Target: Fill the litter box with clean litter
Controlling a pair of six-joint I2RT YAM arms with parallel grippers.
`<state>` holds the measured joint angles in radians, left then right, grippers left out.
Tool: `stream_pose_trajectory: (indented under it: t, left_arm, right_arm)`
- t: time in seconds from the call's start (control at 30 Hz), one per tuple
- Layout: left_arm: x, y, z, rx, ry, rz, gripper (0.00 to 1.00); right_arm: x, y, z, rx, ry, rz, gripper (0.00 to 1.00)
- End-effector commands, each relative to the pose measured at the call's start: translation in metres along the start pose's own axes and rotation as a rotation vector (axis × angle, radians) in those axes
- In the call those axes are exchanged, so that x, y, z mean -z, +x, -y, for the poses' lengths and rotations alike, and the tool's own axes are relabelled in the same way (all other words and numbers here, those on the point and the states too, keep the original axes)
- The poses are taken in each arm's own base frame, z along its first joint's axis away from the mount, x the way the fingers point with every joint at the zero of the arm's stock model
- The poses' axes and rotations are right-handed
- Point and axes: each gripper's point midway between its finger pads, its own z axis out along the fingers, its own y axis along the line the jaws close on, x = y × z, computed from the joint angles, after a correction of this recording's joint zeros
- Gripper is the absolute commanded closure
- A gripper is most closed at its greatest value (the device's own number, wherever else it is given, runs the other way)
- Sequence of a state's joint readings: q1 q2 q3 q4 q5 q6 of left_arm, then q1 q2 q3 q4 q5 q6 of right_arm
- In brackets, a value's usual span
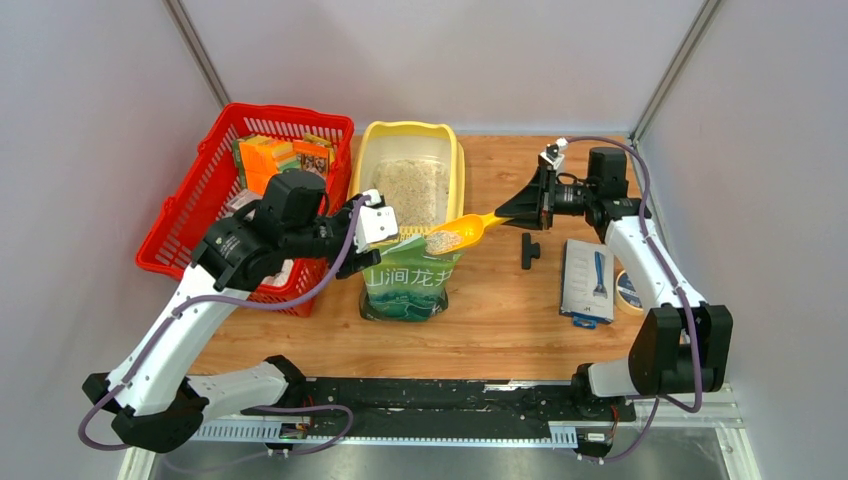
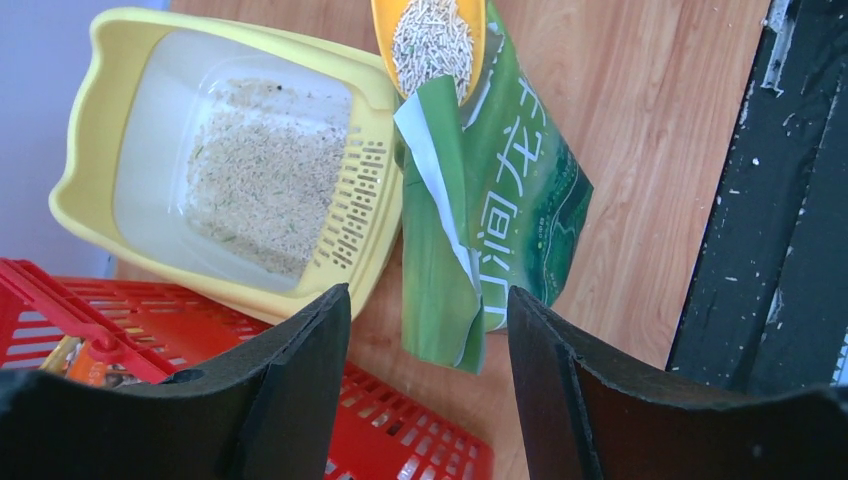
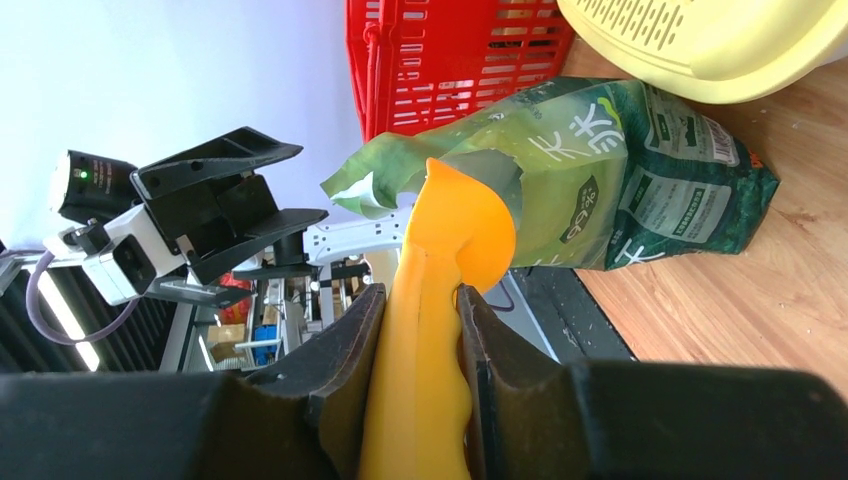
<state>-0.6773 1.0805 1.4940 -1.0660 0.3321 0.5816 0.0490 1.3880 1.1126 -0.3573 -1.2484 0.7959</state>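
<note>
The pale yellow litter box (image 1: 457, 160) (image 2: 90, 130) (image 3: 700, 50) stands at the back of the table. A layer of beige clean litter (image 1: 412, 190) (image 2: 260, 170) lies in it. In front of the box stands a green pouch (image 1: 405, 288) (image 2: 510, 200) (image 3: 620, 170) with its top torn open. My right gripper (image 1: 522, 207) (image 3: 420, 292) is shut on the handle of an orange scoop (image 1: 470, 230) (image 3: 455, 230). The scoop holds a heap of litter (image 1: 443, 240) (image 2: 432, 40) over the pouch's mouth. My left gripper (image 1: 376, 250) (image 2: 428, 295) hangs open by the pouch's top edge, holding nothing.
A red mesh basket (image 1: 180, 230) (image 2: 400, 440) (image 3: 450, 60) with packets in it stands left of the box. A black T-shaped part (image 1: 528, 250), a flat grey package (image 1: 588, 280) and a round tin (image 1: 628, 292) lie on the right. A black rail (image 1: 430, 395) runs along the near edge.
</note>
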Motion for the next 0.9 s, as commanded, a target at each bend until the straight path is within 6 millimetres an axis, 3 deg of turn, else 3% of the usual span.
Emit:
stream_pose_trajectory:
  t: [0.0,0.33,0.4,0.7,0.8,0.87]
  left_arm:
    - [0.003,-0.003,0.003,0.005,0.008,0.021,0.33]
    - [-0.002,-0.002,-0.009,-0.016,-0.028,0.000,0.34]
    - [-0.002,-0.001,-0.009,-0.015,-0.028,-0.005,0.34]
    - [-0.001,0.009,-0.009,-0.031,-0.039,-0.049,0.34]
    - [-0.002,0.013,-0.012,-0.041,-0.046,-0.068,0.34]
    - [-0.003,0.014,-0.013,-0.042,-0.049,-0.076,0.34]
  right_arm:
    - [0.009,-0.003,-0.022,0.051,-0.054,-0.028,1.00]
    - [0.013,-0.019,-0.030,0.039,-0.096,-0.064,1.00]
    - [0.019,-0.032,-0.025,0.028,-0.091,-0.035,1.00]
    - [0.008,-0.082,-0.016,0.020,-0.093,-0.025,1.00]
    - [-0.001,-0.109,-0.007,0.045,-0.081,0.010,1.00]
    - [-0.012,-0.131,0.015,-0.001,-0.053,0.035,1.00]
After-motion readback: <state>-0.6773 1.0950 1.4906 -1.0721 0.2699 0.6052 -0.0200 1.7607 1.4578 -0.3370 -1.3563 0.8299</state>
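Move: The right hand grips the yellow scoop, full of litter, its bowl reaching left above the bag's mouth. From that hand the litter box's middle is about 17 cm ahead, 20 cm left and 22 cm down; the litter bag stands 19 cm left, 4 cm back and 15 cm down, and the black T-piece 7 cm ahead, 12 cm right, 28 cm down. From the left hand the litter box is some 26 cm ahead, 6 cm right and 26 cm below. Keeping its grip on the handle, the right hand first lifts the loaded scoop slowly, by not quite 2 cm, easing about as far to the right, away from the bag's mouth. It then speeds up forward to roughly 9 cm in all, sinking about 1 cm at the end, with the bowl kept nearly level and carried towards the litter box, to its near right-hand part. ##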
